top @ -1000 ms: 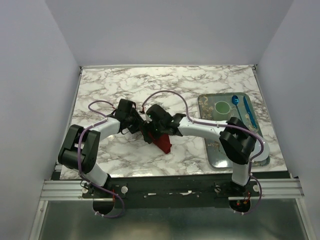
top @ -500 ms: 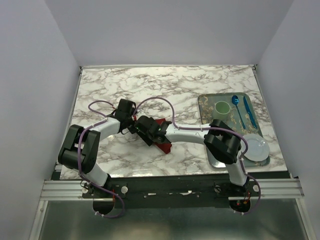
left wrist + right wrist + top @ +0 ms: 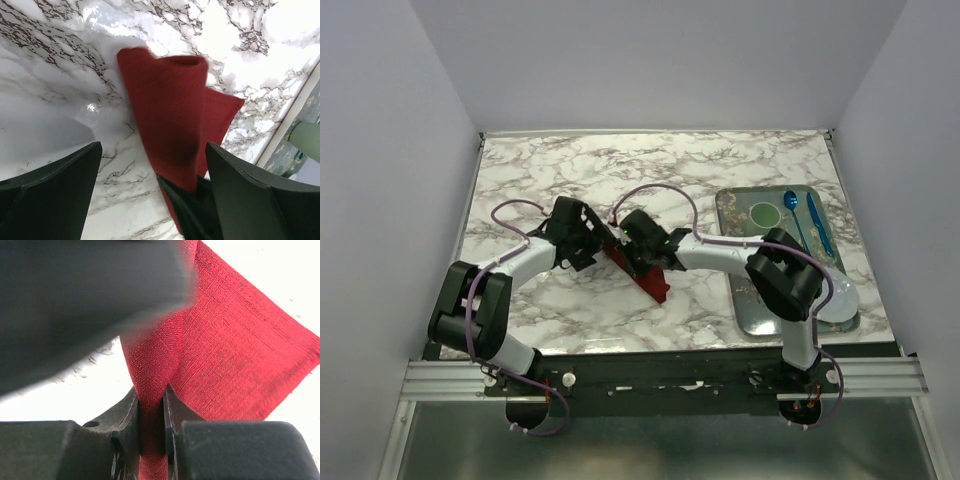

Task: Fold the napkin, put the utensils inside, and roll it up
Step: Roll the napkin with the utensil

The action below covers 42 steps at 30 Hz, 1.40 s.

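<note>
The dark red napkin [image 3: 653,283] lies as a narrow roll on the marble table, slanting from upper left to lower right between both arms. My right gripper [image 3: 642,262] is shut on the roll, whose cloth [image 3: 150,370] is pinched tight between its two jaws [image 3: 151,412]. My left gripper [image 3: 592,242] stands wide open around the roll's upper end [image 3: 170,115], its fingers [image 3: 55,195] well apart from the cloth on both sides. The utensils lie on the tray at the right.
A metal tray [image 3: 745,300] sits at the right, holding a green cup [image 3: 763,214], a blue spoon [image 3: 791,204], another blue utensil [image 3: 817,225] and a white plate [image 3: 838,296]. Bare marble [image 3: 620,170] stretches behind the arms.
My left gripper has opened and let go of the napkin. My right gripper has closed on the roll, which now lies longer and straighter.
</note>
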Motion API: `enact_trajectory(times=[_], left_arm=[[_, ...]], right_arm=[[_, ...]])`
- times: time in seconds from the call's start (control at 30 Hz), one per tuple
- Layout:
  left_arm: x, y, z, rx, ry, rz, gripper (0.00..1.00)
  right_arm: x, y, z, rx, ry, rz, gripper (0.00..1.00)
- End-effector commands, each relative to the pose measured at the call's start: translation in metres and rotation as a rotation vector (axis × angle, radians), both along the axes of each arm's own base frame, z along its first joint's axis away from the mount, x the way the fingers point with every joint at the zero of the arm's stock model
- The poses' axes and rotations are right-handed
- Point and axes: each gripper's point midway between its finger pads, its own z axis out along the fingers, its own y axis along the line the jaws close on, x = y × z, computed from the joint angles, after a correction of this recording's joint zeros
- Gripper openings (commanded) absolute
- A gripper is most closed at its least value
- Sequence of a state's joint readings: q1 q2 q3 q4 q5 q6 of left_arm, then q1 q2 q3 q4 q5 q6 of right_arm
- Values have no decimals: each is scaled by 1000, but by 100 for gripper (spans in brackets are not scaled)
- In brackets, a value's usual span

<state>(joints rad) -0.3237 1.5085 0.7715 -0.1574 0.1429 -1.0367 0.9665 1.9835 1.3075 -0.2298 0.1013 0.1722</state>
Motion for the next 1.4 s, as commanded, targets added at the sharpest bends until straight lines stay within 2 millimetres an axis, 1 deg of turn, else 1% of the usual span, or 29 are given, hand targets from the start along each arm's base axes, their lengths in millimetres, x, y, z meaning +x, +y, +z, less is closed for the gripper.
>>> enact_trajectory(times=[0.0, 0.03, 0.07, 0.1, 0.17, 0.2, 0.27, 0.3, 0.47, 0.5, 0.6, 0.73, 0.77, 0.8, 0.83, 0.87, 0.9, 0.93, 0.97, 1.03, 1.07, 1.1, 1.13, 1.17, 1.2, 1.27, 1.3, 1.33, 1.37], left_arm=[[-2, 5, 13, 20, -31, 8, 94], [-2, 3, 16, 12, -37, 7, 94], [-1, 3, 16, 9, -40, 6, 95], [-1, 2, 15, 8, -36, 4, 95], [1, -2, 16, -6, -38, -8, 95], [1, -4, 10, -9, -19, -15, 95], [3, -9, 9, -19, -16, -30, 94], [2, -10, 2, -14, 2, -30, 94], [8, -13, -11, -4, 25, -35, 91], [8, -13, -16, 5, 34, -36, 90], [5, -9, -26, 29, 59, -32, 78], [-2, -2, -31, 48, 57, -23, 62], [-5, 0, -34, 52, 65, -21, 61], [-6, -1, -34, 50, 64, -25, 60], [-7, -1, -35, 52, 68, -26, 58], [-8, -1, -36, 49, 69, -30, 57], [-8, -2, -36, 48, 70, -33, 57], [-8, -2, -37, 48, 71, -32, 57], [-8, -3, -35, 45, 68, -37, 56], [-8, -3, -37, 46, 72, -37, 55], [-7, -3, -36, 45, 71, -38, 55], [-7, -4, -36, 43, 72, -41, 55], [-7, -4, -36, 43, 74, -40, 54], [-7, -4, -36, 42, 74, -42, 54], [-7, -5, -36, 38, 76, -46, 54], [-6, -6, -36, 37, 78, -49, 54], [-7, -6, -37, 35, 84, -49, 54], [-7, -7, -36, 31, 87, -51, 54], [-6, -8, -36, 27, 87, -52, 54]], right_arm=[[-10, 2, 4, 278, 302, 76, 24], [-11, 3, 6, 316, 350, 80, 24], [-20, 6, 2, 356, 433, 119, 23], [-13, 6, 5, 391, 455, 118, 23], [-21, 9, 1, 439, 560, 146, 24], [-18, 9, 1, 460, 584, 143, 24], [-20, 11, 1, 491, 638, 144, 24], [-19, 11, 1, 500, 646, 145, 24], [-22, 14, 2, 529, 706, 162, 25], [-22, 15, 1, 529, 710, 159, 25], [-21, 14, 0, 522, 703, 153, 29], [-14, 6, 1, 458, 640, 121, 41], [-8, 3, 4, 433, 590, 111, 44], [-9, -1, 6, 404, 583, 100, 47], [-6, -3, 9, 384, 553, 94, 53], [1, -6, 17, 351, 481, 85, 55], [-5, -8, 18, 315, 471, 87, 58], [-3, -7, 25, 297, 436, 87, 63], [4, -12, 25, 247, 371, 57, 66], [-3, -11, 37, 193, 305, 64, 74], [8, -17, 37, 130, 222, 16, 76], [1, -13, 45, 104, 181, 27, 80], [1, -13, 47, 81, 143, 22, 85], [8, -17, 49, 38, 78, -8, 87], [2, -12, 51, 16, 40, 4, 90], [6, -12, 49, -36, -22, -13, 92], [1, -6, 50, -49, -46, -1, 92], [1, -5, 44, -76, -57, 1, 93], [6, -8, 44, -111, -102, -20, 93]])
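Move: The napkin's rolled far-left end lies just under the open left fingers, about 1 cm ahead, 1 cm right and 2 cm below. The right gripper is some 8 cm to the left hand's right and 5 cm back, already shut on the roll, which sits right at its finger pads. The napkin's loose corner lies roughly 6 cm ahead of the right hand, 2 cm to its right and 2 cm lower. Keep the right gripper's hold and roll the napkin by turning that wrist nearly 50 degrees about the roll's length, fingertips swinging back and left. Meanwhile lift the open left gripper slightly, then sink about 3 cm over the rolled end and pinch it. Then open the right fingers, raise them about 5 cm and unwind most of the turn. ##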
